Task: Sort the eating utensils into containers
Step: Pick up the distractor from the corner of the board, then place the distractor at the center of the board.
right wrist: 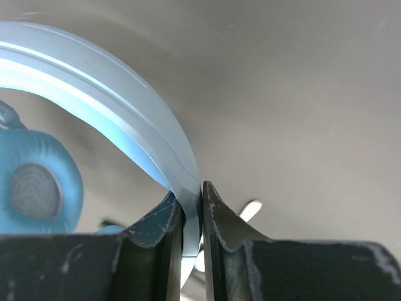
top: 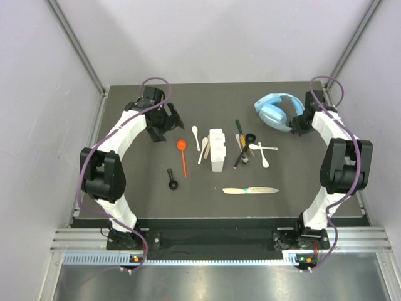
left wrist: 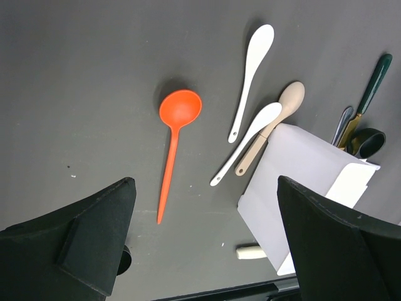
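Note:
The white divided caddy (top: pixel 217 149) (left wrist: pixel 301 182) stands mid-table. Left of it lie an orange-red spoon (top: pixel 182 152) (left wrist: pixel 175 135), two white spoons (top: pixel 195 134) (left wrist: pixel 252 75) and a beige spoon (left wrist: pixel 277 122). A black scoop (top: pixel 171 180) lies nearer the front, and a wooden-handled knife (top: pixel 250 190) lies in front of the caddy. More utensils (top: pixel 243 147) and white spoons (top: pixel 263 150) lie right of it. My left gripper (top: pixel 170 120) (left wrist: pixel 205 185) hangs open above the table, behind the orange spoon. My right gripper (top: pixel 299 122) (right wrist: pixel 191 191) is shut on the band of the light-blue headphones (top: pixel 276 111) (right wrist: pixel 125 94).
The headphones sit at the back right, close to the right-hand pile of utensils. The dark mat (top: pixel 125 200) ends at metal rails on both sides and at the front, with pale walls around.

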Robot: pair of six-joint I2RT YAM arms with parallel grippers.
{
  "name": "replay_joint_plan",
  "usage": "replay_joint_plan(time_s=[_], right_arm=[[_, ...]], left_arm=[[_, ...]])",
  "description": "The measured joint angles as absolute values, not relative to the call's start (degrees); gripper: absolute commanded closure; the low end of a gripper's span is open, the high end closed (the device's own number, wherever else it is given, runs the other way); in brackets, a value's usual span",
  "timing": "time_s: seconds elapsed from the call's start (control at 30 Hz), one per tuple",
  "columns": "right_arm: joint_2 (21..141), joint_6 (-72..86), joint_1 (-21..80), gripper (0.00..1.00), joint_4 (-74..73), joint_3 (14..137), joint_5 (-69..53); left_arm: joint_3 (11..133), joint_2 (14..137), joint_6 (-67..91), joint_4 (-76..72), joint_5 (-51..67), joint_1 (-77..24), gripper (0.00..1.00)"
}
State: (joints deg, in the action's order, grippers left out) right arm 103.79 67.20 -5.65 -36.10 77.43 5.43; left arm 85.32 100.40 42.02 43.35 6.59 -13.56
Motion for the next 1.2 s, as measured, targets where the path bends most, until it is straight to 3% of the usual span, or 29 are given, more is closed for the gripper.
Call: replay_joint_plan(time_s=[0.3,0.6,1.2], right_arm=[[103.68,71.18,-3.49,1.00,-35.31,82.83,2.87],[116.03,64.86,2.61,1.00,-36.73,108.29,-1.10],[122.52,51.66,9.34,1.00,-27.83,116.46,-18.31]], left_arm=[[84.07,99.83,42.09,43.29,6.11,-13.56,0.01],[80.88,93.82,43.64,43.24,-0.32,-13.58,0.01],[78.39,90.85,45.78,43.51,-5.96,-12.45,0.01]])
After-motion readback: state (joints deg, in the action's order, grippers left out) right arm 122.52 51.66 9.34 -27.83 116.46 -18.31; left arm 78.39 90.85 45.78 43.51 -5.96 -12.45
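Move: In the right hand's closed fingers the blue headphones already hang by one end of the headband, their middle about 6 cm ahead and 7 cm to the left. Some 8 cm lower on the board lie the crossed white spoons, 9 cm back and 15 cm left; the green-handled knife, level and 25 cm left; and the black scoop, 9 cm back and 25 cm left. From the left hand the headphones are about 48 cm right, 9 cm ahead and 6 cm lower. Carrying the headphones by the pinched headband, the right hand climbs forward, then swings mostly left towards the middle of the board's far edge, some 20 cm left and 13 cm each forward and up in all. The wrist turns about 40 degrees counter-clockwise and tips the fingers outward. The empty, open left hand shifts about 5 cm left, away from the orange spoon. ##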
